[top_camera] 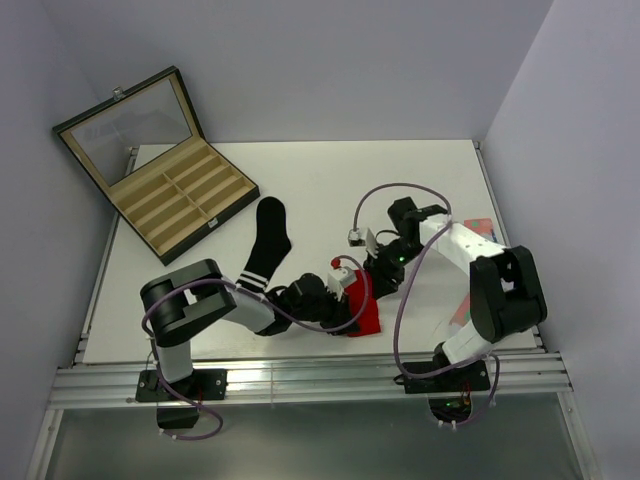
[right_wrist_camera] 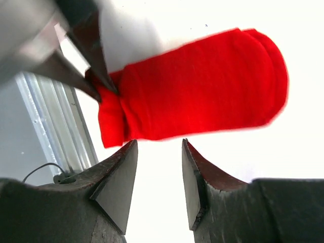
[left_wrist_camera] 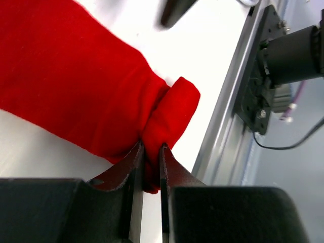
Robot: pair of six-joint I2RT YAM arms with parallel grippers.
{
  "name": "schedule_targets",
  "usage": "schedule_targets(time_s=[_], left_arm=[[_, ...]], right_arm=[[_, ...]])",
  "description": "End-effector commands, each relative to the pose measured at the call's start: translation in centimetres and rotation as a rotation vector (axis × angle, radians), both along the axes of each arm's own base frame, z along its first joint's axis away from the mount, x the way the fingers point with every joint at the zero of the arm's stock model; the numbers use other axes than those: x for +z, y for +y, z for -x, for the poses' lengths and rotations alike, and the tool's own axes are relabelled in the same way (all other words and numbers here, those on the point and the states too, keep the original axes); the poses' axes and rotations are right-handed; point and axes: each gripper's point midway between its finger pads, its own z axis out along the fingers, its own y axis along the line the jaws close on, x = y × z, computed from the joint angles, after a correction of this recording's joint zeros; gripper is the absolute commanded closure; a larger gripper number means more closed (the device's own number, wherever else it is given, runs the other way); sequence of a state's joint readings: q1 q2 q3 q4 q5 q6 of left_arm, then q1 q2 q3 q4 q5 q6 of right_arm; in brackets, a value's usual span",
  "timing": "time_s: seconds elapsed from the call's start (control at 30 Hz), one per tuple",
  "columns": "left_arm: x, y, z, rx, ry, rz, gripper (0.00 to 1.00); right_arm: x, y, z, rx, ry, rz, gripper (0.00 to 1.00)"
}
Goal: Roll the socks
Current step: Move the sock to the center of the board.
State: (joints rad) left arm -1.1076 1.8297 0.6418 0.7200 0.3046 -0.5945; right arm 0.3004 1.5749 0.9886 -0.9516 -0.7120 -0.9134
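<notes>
The red sock (top_camera: 366, 317) lies near the table's front edge, between the two arms. My left gripper (left_wrist_camera: 152, 152) is shut on a folded bunch at one end of the red sock (left_wrist_camera: 76, 86), next to the metal rail. My right gripper (right_wrist_camera: 159, 144) stands open just short of the red sock (right_wrist_camera: 202, 86), with nothing between its fingers. In the right wrist view the left gripper's fingers (right_wrist_camera: 96, 76) pinch the sock's bunched end. The black sock (top_camera: 269, 238) lies flat behind the left arm, its white-striped cuff toward the front.
An open wooden box (top_camera: 180, 205) with a glass lid and several compartments sits at the back left. A salmon-pink cloth (top_camera: 480, 227) shows behind the right arm at the table's right edge. The aluminium rail (top_camera: 300, 375) runs along the front.
</notes>
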Motion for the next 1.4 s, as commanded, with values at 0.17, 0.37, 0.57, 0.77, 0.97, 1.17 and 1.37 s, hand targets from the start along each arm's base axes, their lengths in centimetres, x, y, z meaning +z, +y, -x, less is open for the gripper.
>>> schedule_targets(time_s=[0.17,0.37,0.57,0.77,0.97,1.17,1.37], left_arm=[[-1.9,2.1,1.1,-0.037,0.235,-0.122,1.00],[-1.2,1.7,0.8,-0.050,0.362,-0.167,1.00],[-0.6,1.3,0.4,-0.055,0.493,-0.171,1.00],[-1.0,1.0,0.0,-0.052,0.554,-0.200,1.00],[-1.7,1.0,-0.5,-0.019,0.609,-0.226,1.00],[-1.5,1.1,-1.0,-0.006,0.626,-0.221,1.00],[-1.8,1.0,-1.1,-0.006,0.642,-0.227,1.00]], right_arm=[[0.8,-1.8,0.4,0.021,-0.223,-0.045,0.50],[1.1,-2.4,2.0,0.100,-0.365,-0.047,0.45],[-0.2,-1.4,3.2,0.167,-0.405,-0.010,0.45],[-1.3,0.6,4.8,0.240,-0.463,-0.003,0.45],[-1.5,1.3,5.0,0.267,-0.472,0.008,0.47],[-2.0,1.7,6.1,0.297,-0.473,0.014,0.50],[-2.5,1.6,7.1,0.319,-0.463,0.031,0.50]])
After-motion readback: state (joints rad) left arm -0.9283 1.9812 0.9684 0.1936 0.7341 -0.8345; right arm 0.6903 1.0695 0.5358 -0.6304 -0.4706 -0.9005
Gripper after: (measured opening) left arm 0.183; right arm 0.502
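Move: The red sock's folded near end, already pinched at its left edge by the left fingers, has its middle about 8 cm back from the right hand, 3 cm to its left and 4 cm below. The flat far end lies about 7 cm ahead of that hand, 5 cm left and 5 cm down. For the left hand, the fold's middle is some 4 cm to the right at about its own height, and the black sock about 20 cm ahead and 20 cm left. The right hand, half open throughout, swings slightly right and then comes back and down along the red sock towards the free right end of its fold, ending about 7 cm farther back and 2 to 3 cm lower, its wrist turned some 30 degrees so that the fingers straddle that corner without closing. Meanwhile the left hand keeps its pinch on the fold's left edge, edging forward only about a centimetre while it rolls roughly 35 degrees about its fingers and tips them slightly steeper. ##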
